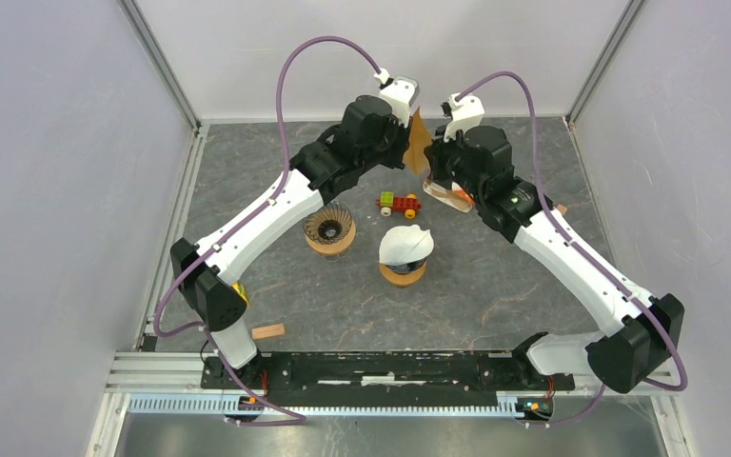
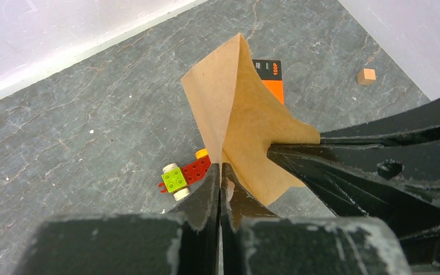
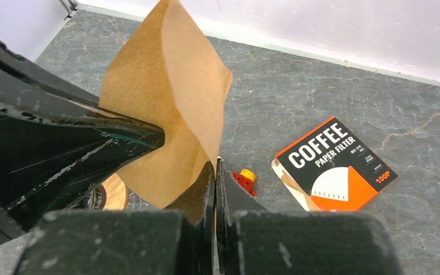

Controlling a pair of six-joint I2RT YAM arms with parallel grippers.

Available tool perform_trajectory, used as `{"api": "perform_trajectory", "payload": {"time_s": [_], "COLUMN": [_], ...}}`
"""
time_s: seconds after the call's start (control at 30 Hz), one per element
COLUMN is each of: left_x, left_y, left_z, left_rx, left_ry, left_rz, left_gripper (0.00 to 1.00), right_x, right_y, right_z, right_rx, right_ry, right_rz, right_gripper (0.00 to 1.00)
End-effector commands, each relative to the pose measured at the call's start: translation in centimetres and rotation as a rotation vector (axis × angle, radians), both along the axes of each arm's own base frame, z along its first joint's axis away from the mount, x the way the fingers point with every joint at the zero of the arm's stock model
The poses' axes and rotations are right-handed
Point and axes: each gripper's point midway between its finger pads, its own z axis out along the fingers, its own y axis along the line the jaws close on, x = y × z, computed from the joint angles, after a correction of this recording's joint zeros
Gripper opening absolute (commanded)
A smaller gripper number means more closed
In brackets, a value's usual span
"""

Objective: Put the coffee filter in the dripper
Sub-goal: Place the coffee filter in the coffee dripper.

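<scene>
A brown paper coffee filter (image 1: 419, 143) hangs in the air at the back of the table, pinched from both sides. My left gripper (image 2: 222, 166) is shut on one edge of the filter (image 2: 235, 109). My right gripper (image 3: 215, 163) is shut on the opposite edge of the filter (image 3: 166, 97), whose folded cone spreads between the two. An empty dripper (image 1: 329, 228), with a black spiral cone on a wooden ring, stands below and to the left of the grippers. A second dripper (image 1: 405, 252) to its right holds a white filter.
An orange and black coffee filter pack (image 3: 335, 166) lies flat under the right arm. A red and green toy brick car (image 1: 398, 203) sits between the pack and the drippers. A small wooden block (image 1: 268, 331) lies near the left arm's base, another small cube (image 2: 366, 76) at the right.
</scene>
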Motion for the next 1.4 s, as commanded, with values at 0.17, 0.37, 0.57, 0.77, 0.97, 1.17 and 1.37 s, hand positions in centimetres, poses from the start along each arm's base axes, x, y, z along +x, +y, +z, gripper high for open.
{"api": "perform_trajectory", "payload": {"time_s": [0.17,0.37,0.57,0.77,0.97,1.17,1.37], "left_x": [0.2,0.6,0.7,0.7,0.1,-1.2,-1.4], "left_y": [0.9,1.5,1.9,2.1,1.6,0.5,0.5], "left_z": [3.8,3.6,3.7,3.7,4.0,4.1,4.1], "left_rx": [0.022,0.069,0.111,0.128,0.099,0.049,0.047], "left_ry": [-0.118,-0.142,-0.170,-0.182,-0.175,-0.146,-0.144], "left_rz": [0.000,0.014,0.015,0.011,-0.023,-0.098,-0.106], "left_gripper": [0.02,0.02,0.02,0.02,0.02,0.02,0.02], "right_x": [-0.2,-0.5,-0.5,-0.5,-0.5,-0.7,-0.7], "right_y": [-0.3,-0.5,-1.0,-1.7,-1.8,-1.0,-0.7], "right_z": [3.7,4.8,5.3,5.3,5.0,5.0,5.0], "right_rx": [-0.043,-0.035,-0.039,-0.055,-0.060,-0.048,-0.049], "right_ry": [-0.119,-0.134,-0.144,-0.151,-0.155,-0.158,-0.158], "right_rz": [-0.022,-0.022,-0.041,-0.068,-0.069,-0.007,0.015], "right_gripper": [0.00,0.00,0.00,0.00,0.00,0.15,0.32]}}
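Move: Both hands already pinch the brown coffee filter between them, roughly 22 cm above the empty smoky dripper. The dripper lies about 15 cm left of the left hand and level with it, and some 19 cm left of the right hand, also level. From the left hand, the white-filtered blue dripper is 7 cm back with no sideways offset, the toy car 14 cm straight ahead, and the filter box 18 cm ahead and 14 cm right. The right hand rises about 2.5 cm and draws about 1 cm to the right, away from the smoky dripper, its fingers tipping up a little while still pinching the filter's wall; near the end they part to roughly a third of their opening and let that wall go. The left hand keeps its shut pinch on the opposite side, easing about 1.5 cm left and slightly forward as the wrist rolls its left side up and the fingers tip up some 5 degrees, then swings back right and slightly back while turning a little clockwise. ##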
